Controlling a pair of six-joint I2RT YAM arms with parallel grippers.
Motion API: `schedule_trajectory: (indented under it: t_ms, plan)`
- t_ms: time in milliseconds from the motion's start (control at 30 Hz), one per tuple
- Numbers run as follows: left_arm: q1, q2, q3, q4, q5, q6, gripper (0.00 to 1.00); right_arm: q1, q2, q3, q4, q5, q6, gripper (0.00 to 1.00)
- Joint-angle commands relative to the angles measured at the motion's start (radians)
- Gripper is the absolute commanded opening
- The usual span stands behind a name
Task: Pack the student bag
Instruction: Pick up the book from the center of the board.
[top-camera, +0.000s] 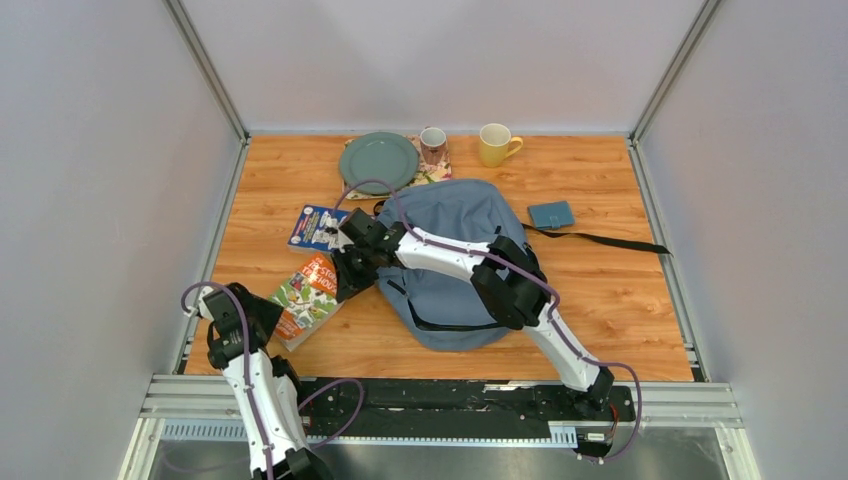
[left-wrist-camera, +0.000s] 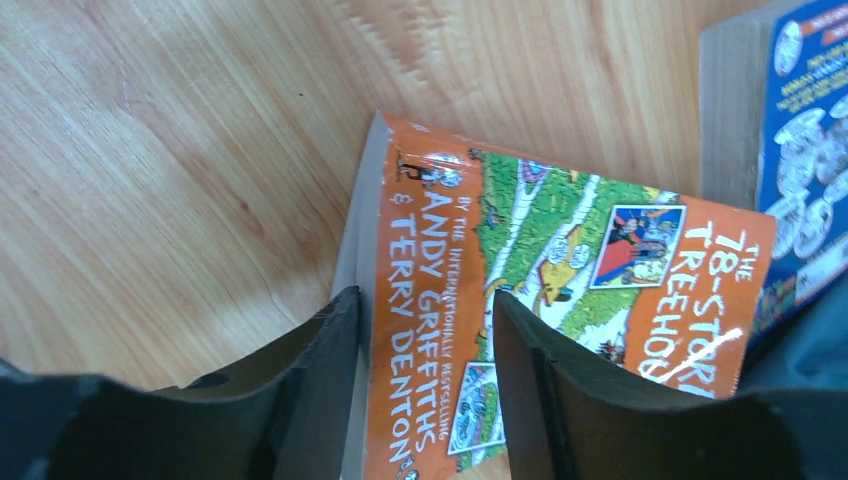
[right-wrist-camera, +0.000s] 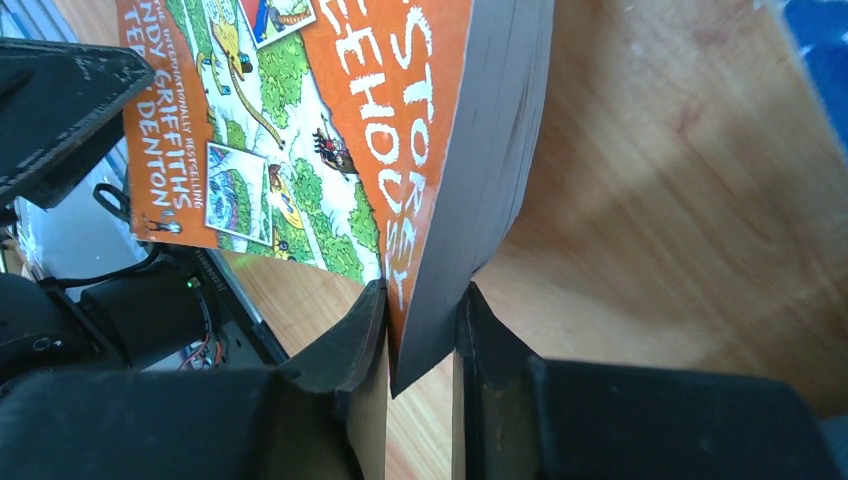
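The student bag, grey-blue with black straps, lies flat mid-table. To its left lies an orange paperback and, behind it, a blue book. My right arm reaches across the bag, and the right gripper is shut on the orange book's far corner, which is tilted up off the wood. My left gripper is open at the near end: one finger is against the page edge, the other on the cover. The blue book shows at the right edge.
A teal plate, a floral mug and a yellow mug stand along the back edge. A small teal case lies right of the bag, with a black strap trailing past it. Grey walls enclose the table.
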Motion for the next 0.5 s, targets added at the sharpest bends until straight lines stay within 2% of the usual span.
schedule_trajectory:
  t_ms: [0,33,67,300,400,433,467]
  plan:
    - [-0.015,-0.007,0.161,-0.093,0.166,0.033,0.66,0.054,-0.167,-0.047,0.170,-0.033,0.026,0.00]
    - [-0.013,-0.004,0.189,-0.096,0.171,0.051,0.68,0.053,-0.189,-0.079,0.175,-0.027,0.033,0.00]
    - [-0.015,0.005,0.220,-0.099,0.183,0.097,0.78,0.050,-0.212,-0.095,0.186,-0.021,0.036,0.00]
    - [-0.016,0.114,0.629,-0.154,0.204,0.224,0.79,0.030,-0.509,-0.286,0.219,0.108,0.054,0.00]
    - [-0.024,0.150,0.657,-0.108,0.348,0.237,0.79,-0.006,-0.640,-0.403,0.235,0.178,0.088,0.00]
    - [-0.026,0.151,0.641,-0.047,0.403,0.229,0.80,-0.016,-0.675,-0.446,0.241,0.198,0.106,0.00]
    - [-0.026,0.141,0.616,-0.013,0.506,0.194,0.80,-0.041,-0.711,-0.485,0.256,0.236,0.115,0.00]
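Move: The orange treehouse book has its middle about 4 cm ahead of the left hand and 6 cm to its right, almost level. The right hand already grips the book's right corner, the book's middle lying some 7 cm to this hand's left and 2 cm back. From the right hand, the middle of the blue bag is about 23 cm to the right and 5 cm farther out; the blue book is roughly 13 cm ahead and 5 cm left. The orange book is left to the right hand alone: the left fingers open wider, come free of its author-name end, and the left hand shoots up some 23 cm, going a little forward as it tips upward and turns clockwise. The right hand keeps its pinch on the corner and lifts fast, about 15 cm, then also drifts right towards the bag while tilting. ##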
